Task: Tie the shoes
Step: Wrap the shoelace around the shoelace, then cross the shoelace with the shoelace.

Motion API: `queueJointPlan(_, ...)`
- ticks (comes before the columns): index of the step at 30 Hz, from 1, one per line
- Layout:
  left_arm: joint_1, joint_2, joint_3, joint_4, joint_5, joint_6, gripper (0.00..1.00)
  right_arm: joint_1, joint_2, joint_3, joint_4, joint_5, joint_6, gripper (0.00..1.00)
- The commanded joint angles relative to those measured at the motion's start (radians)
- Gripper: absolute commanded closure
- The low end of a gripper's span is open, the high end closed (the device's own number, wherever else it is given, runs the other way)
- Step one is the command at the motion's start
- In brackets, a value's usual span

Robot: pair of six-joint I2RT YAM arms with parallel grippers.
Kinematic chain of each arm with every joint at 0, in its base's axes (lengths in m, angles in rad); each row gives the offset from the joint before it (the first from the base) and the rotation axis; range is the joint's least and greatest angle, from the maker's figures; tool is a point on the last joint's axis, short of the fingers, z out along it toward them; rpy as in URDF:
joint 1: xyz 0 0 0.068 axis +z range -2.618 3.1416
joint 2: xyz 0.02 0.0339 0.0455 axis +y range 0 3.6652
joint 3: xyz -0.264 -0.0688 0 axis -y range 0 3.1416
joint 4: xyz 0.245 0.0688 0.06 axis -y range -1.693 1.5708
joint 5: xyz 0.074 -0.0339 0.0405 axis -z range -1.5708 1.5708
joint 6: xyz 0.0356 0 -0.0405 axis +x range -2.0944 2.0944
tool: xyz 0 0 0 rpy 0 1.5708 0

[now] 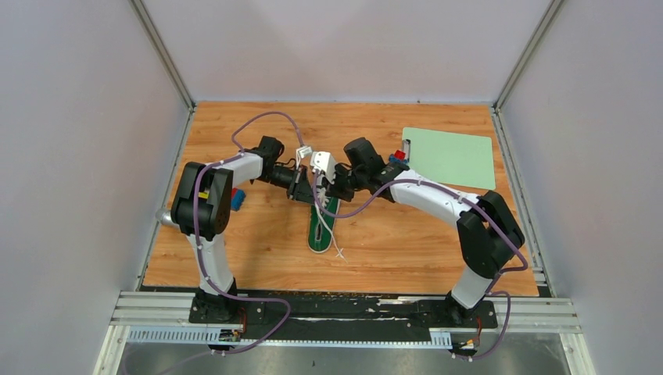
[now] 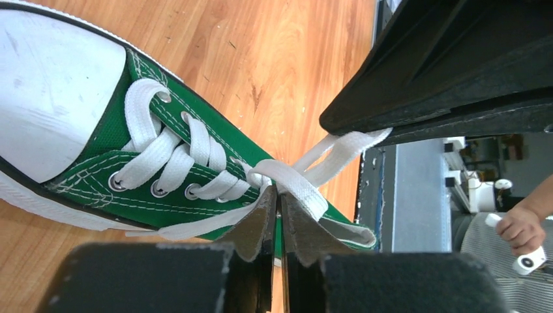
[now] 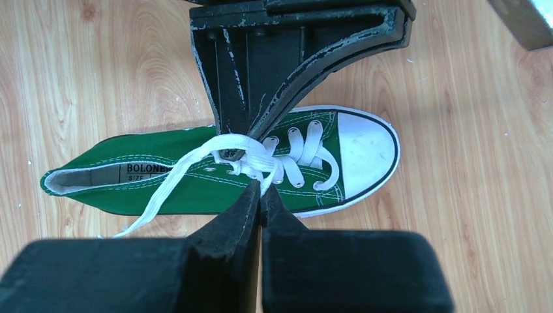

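One green sneaker (image 1: 320,231) with a white toe cap lies mid-table, toe towards the back. Both grippers meet over its top eyelets. In the left wrist view my left gripper (image 2: 279,194) pinches the white lace (image 2: 295,186) at its tips, jaws together but for a hairline gap, above the shoe (image 2: 130,202). My right gripper (image 3: 261,186) is shut on lace strands at the crossing above the shoe (image 3: 195,190). From the left wrist view two strands run taut into the right gripper (image 2: 347,135). One loose lace (image 3: 171,184) trails off the shoe's side.
A pale green mat (image 1: 452,156) lies at the back right, with small red and blue pieces (image 1: 400,156) at its corner. A blue block (image 1: 238,198) sits by the left arm. A loose lace end (image 1: 338,251) rests beside the heel. White walls enclose the table.
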Motion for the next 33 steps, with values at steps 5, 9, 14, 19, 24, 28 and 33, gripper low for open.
queueJointPlan(5,-0.020,-0.071,0.080,-0.172,-0.102,0.229,0.72,-0.012,0.021,0.046,0.012,-0.059,0.061,1.00)
queueJointPlan(9,-0.020,-0.071,0.106,-0.250,-0.123,0.332,0.66,-0.012,0.020,0.049,0.010,-0.067,0.069,1.00)
queueJointPlan(14,-0.020,-0.058,0.150,-0.321,-0.146,0.455,0.62,-0.013,0.023,0.055,0.006,-0.075,0.070,1.00)
queueJointPlan(19,-0.024,-0.022,0.218,-0.392,-0.119,0.508,0.58,-0.015,0.029,0.060,0.003,-0.079,0.075,1.00)
queueJointPlan(24,-0.044,0.004,0.243,-0.398,-0.136,0.495,0.55,-0.025,0.040,0.071,-0.001,-0.086,0.094,1.00)
queueJointPlan(28,-0.065,0.004,0.235,-0.375,-0.193,0.452,0.54,-0.033,0.046,0.072,-0.003,-0.083,0.095,1.00)
queueJointPlan(33,-0.084,-0.009,0.204,-0.325,-0.208,0.392,0.54,-0.043,0.044,0.070,-0.005,-0.087,0.104,1.00)
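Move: The lace end pinched in the right fingers is about 1 cm ahead of the left hand, 3 cm to its right and 3 cm above. The lacing is some 4 cm ahead of the left hand, 1 cm right and 5 cm below; the shoe's middle is about 3 cm back, 2 cm right and 5 cm below. From the right hand, the lace wrap at the left fingertips is roughly 1 cm back, 3 cm left and 3 cm below. Right keeps its pinch; left fingers spread at the lace wrap, rolling 20 degrees, rising 2 cm, then sinking 1. ##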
